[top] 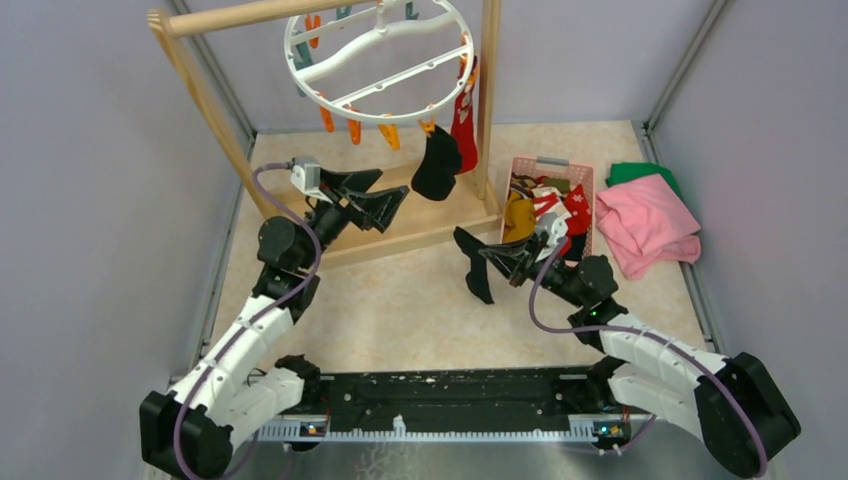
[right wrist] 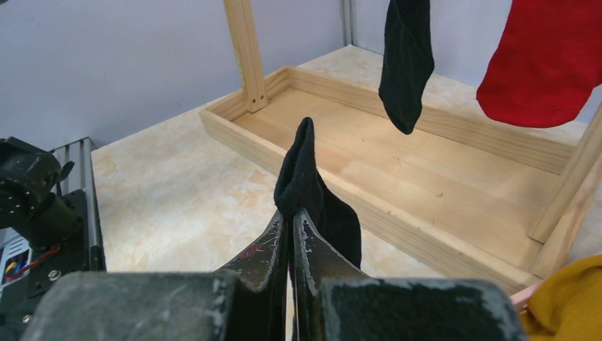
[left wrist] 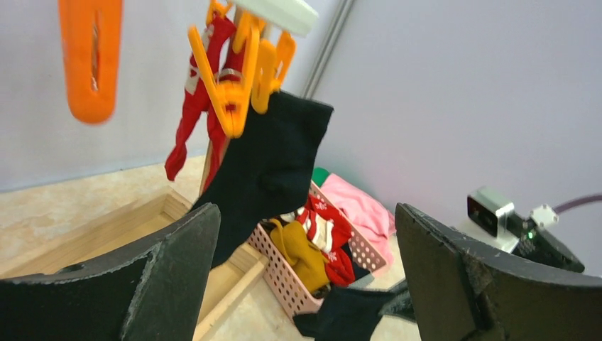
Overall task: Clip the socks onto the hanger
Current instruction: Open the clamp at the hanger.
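The white ring hanger [top: 378, 48] hangs from the wooden rack, with a black sock [top: 437, 165] and a red sock [top: 463, 120] clipped at its right side. My left gripper [top: 395, 182] is open just left of the hanging black sock [left wrist: 273, 163] and below an orange clip [left wrist: 228, 99]; nothing sits between its fingers [left wrist: 177, 256]. My right gripper [top: 487, 262] is shut on a second black sock [right wrist: 305, 177], held above the table in front of the rack base. More socks, yellow [left wrist: 305, 252] and red-white, lie in the pink basket [left wrist: 284, 277].
The wooden rack's base tray [right wrist: 426, 177] lies beneath the hanger, and its right post [top: 489, 100] stands just right of the hanger. The pink basket [top: 580, 170] sits at the right, with a pink cloth [top: 645, 225] and a green cloth [top: 640, 172] beyond it.
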You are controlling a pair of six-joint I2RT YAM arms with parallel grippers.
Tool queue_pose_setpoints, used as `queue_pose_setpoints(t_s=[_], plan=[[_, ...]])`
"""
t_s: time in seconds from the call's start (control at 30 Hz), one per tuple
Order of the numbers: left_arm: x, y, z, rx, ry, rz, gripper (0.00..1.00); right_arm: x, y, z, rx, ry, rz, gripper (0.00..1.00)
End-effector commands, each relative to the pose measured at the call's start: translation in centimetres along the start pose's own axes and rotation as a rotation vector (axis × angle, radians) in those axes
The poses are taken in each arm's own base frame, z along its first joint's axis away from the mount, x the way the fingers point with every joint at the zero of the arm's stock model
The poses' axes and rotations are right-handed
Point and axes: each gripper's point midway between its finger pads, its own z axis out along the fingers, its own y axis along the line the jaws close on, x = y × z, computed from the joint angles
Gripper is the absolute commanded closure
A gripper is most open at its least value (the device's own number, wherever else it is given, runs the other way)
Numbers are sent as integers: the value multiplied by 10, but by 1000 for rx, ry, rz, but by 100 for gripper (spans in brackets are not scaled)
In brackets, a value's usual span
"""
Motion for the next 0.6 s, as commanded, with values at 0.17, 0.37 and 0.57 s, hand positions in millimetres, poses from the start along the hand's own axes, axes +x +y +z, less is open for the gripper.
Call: queue_pose_setpoints(t_s=[0.17, 0.37, 0.57], plan=[[-35, 15, 23, -128, -48, -48, 12, -20, 7, 6, -53, -53, -13, 100], [-52, 21, 30, -165, -106, -48, 16, -20, 7, 6, -53, -52, -13, 100], [-57, 31, 41, -208, -109, -42, 23, -20, 6, 6, -51, -52, -13, 100]])
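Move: The orange clip I'm after, the free one next to the hung black sock's clip, is about 7 cm ahead of my left hand, hardly 1 cm to the left and some 6 cm above. The sock's clip sits about 8 cm to the right of it and 3 cm farther out, the next free clip about 6 cm to its left and 2 cm farther. The hung black sock's middle is 9 cm ahead of my left hand, 8 cm right, 3 cm lower. From my right hand the free clip is roughly 13 cm ahead, 20 cm left and 20 cm up. I bring my wide-open left hand about 5 cm forward and 2 or 3 cm up under the hanger's near rim, towards the free orange clip. On the way I swing the wrist some 10 degrees counter-clockwise, so the clip comes in line between my fingers, and narrow them to about three quarters open without gripping. ##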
